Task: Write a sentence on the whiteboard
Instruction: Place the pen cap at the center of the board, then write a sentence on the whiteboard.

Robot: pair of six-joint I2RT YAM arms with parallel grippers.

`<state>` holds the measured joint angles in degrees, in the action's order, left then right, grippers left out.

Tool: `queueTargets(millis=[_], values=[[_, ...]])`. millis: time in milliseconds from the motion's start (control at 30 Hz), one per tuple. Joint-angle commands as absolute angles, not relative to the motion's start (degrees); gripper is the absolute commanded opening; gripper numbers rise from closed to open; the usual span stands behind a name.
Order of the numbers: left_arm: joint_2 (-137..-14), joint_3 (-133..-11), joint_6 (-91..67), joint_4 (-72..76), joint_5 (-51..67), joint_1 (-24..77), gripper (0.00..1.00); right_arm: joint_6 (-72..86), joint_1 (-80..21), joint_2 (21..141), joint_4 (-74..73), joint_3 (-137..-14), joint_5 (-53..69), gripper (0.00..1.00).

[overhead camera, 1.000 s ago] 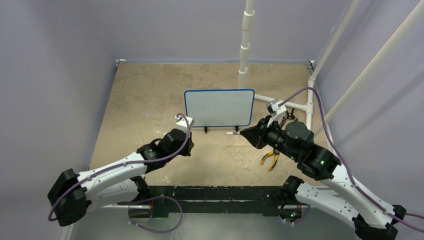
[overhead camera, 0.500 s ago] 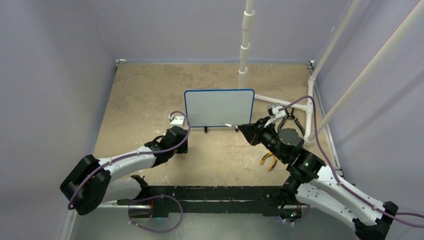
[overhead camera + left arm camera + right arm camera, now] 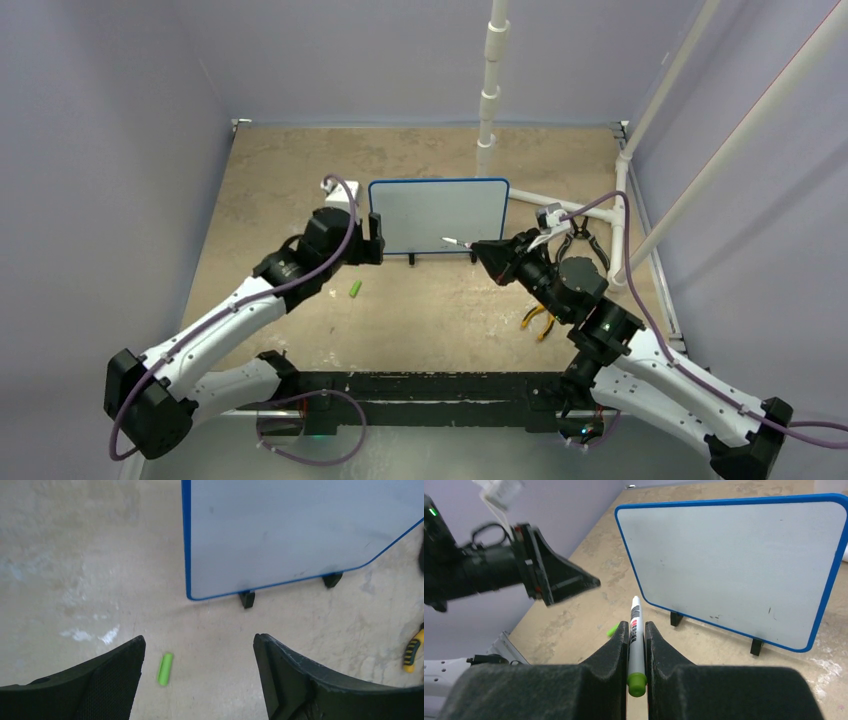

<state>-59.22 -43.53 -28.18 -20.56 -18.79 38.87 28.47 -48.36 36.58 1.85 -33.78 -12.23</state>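
The whiteboard (image 3: 438, 215) (image 3: 300, 530) (image 3: 734, 565) stands upright on two black feet, blue-framed. Its surface looks blank apart from a few dark specks, so no sentence shows. My right gripper (image 3: 483, 250) (image 3: 636, 627) is shut on a white marker (image 3: 636, 612) with a green end. The bare tip of the marker (image 3: 452, 241) points at the board's lower middle, a little short of it. My left gripper (image 3: 375, 240) (image 3: 198, 640) is open and holds nothing, close to the board's lower left corner. A green marker cap (image 3: 355, 289) (image 3: 165, 668) (image 3: 612, 629) lies on the table below it.
Yellow-handled pliers (image 3: 540, 320) (image 3: 412, 650) lie on the table to the right of the board, near my right arm. White pipes (image 3: 490, 80) rise behind the board and along the right side. Purple walls close in the table on three sides.
My left gripper opened and moved up toward the board's left edge. The green cap now lies loose on the table. My right gripper brought the marker tip left and closer to the board.
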Motion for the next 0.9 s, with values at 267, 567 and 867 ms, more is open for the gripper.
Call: queueTargets(millis=[267, 567, 867], values=[[-65.42, -61.67, -7.28, -20.70, 14.29, 16.09, 0.78, 25.77, -54.40, 43.73, 16.93, -33.82, -17.78, 0.00], [-74.86, -62.22, -5.32, -10.34, 31.87, 11.78, 0.71, 21.47, -59.59, 57.18, 23.19, -40.52, -28.75, 0.00], [-77.56, -60.90, -3.79, -6.73, 36.03, 11.78, 0.49, 18.74, -59.67, 67.46, 29.45, -45.18, -29.32, 0.00]])
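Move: Some 13 cm ahead of the empty left hand, 3 cm to its right and 5 cm above stands the whiteboard's upper left corner; the pen cap lies 3 cm back and 1 cm left, 13 cm below. From the right hand, which holds the uncapped pen, the whiteboard's middle is about 14 cm ahead, 6 cm left and 16 cm below; the yellow pliers lie 4 cm back, 15 cm right and 27 cm below. Leaving the pen cap behind, the left hand climbs and reaches about 9 cm forward to the whiteboard's upper left corner, swinging left and back right, sinking slightly late, turning some 30 degrees clockwise and partly closing its fingers. The right hand keeps its pinch on the pen and carries it left, then also forward, towards the board's left half. ##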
